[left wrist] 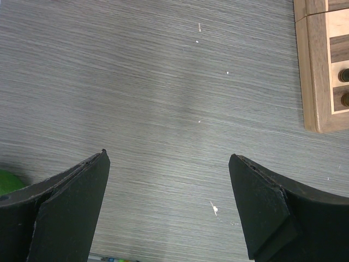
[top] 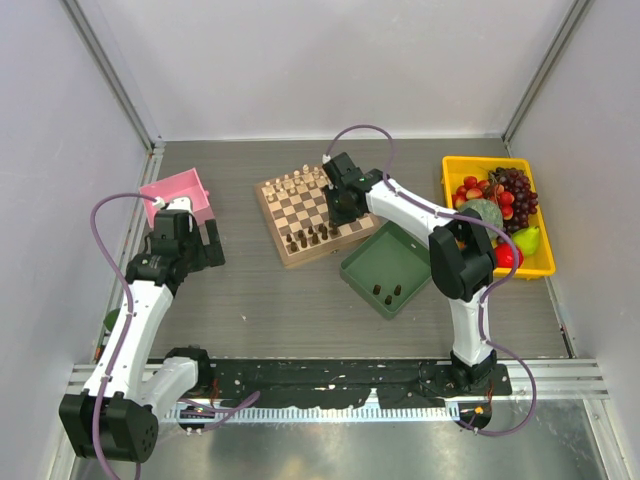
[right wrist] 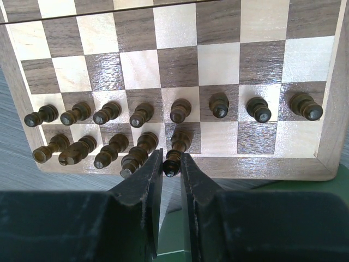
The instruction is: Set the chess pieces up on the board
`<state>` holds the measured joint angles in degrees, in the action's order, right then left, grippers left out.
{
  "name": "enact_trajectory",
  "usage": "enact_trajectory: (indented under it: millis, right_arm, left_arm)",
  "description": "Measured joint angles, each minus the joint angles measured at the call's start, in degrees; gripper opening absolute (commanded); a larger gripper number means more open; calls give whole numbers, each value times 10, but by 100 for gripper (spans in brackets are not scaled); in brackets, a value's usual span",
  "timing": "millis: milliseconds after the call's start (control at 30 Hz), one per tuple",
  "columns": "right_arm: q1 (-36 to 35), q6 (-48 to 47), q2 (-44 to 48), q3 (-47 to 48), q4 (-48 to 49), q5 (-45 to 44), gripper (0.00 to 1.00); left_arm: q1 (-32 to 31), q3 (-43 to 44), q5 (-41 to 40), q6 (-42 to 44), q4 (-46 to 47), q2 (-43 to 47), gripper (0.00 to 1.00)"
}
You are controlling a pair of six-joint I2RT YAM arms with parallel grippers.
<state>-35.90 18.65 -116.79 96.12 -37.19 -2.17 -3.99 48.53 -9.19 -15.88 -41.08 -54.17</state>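
The board (top: 312,212) lies at the table's middle back. Dark chess pieces (top: 306,238) stand along its near edge. In the right wrist view a row of dark pawns (right wrist: 180,109) runs across the board (right wrist: 180,63), with several taller dark pieces (right wrist: 82,152) in front of them on the left. My right gripper (right wrist: 172,165) is shut on the head of a dark piece (right wrist: 173,162) whose base rests on a back-row square. In the top view this gripper (top: 344,210) is over the board's right side. My left gripper (left wrist: 166,157) hangs open over bare table, left of the board's corner (left wrist: 322,82).
A green tray (top: 372,262) with three dark pieces (top: 387,292) sits right of the board. A yellow bin (top: 545,262) of fruit stands at the far right. A pink box (top: 182,192) is by the left arm. Pale chessmen (top: 300,182) line the board's far edge.
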Motion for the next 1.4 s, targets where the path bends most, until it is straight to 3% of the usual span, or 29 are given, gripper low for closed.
enact_trajectory:
  millis: [367, 900, 1267, 1400]
  right_arm:
    - [0, 1, -1, 0, 1, 7, 21]
    - [0, 7, -1, 0, 0, 6, 35]
    - [0, 5, 9, -3, -7, -16, 53]
    - [0, 5, 45, -12, -14, -26, 66]
  left_arm:
    - [0, 0, 0, 0, 0, -1, 99]
    - [0, 0, 0, 0, 0, -1, 99]
    - [0, 5, -23, 0, -5, 2, 99]
    - [0, 5, -40, 0, -5, 14, 99]
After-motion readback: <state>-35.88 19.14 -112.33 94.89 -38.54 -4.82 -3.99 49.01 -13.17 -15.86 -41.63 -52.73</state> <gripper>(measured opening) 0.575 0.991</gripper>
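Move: The dark chess piece due on the fifth near-row square is still pinched in the right fingers, its middle about 1 cm below the hand point. The next back-row piece stands some 2 cm left and 1 cm back, and a dark pawn about 2 cm ahead and 1 cm left. The green tray's middle lies roughly 11 cm right and 9 cm back. From the left hand, the held piece is about 30 cm right and 13 cm ahead. The dark piece is kept steady on its near-row square while the right hand stays in place; then the fingers open around it to roughly half their range and let it go. Only after that does the hand start up and clear, rising about 2 cm and edging 1 cm to the right, with hardly any turn of the wrist. ##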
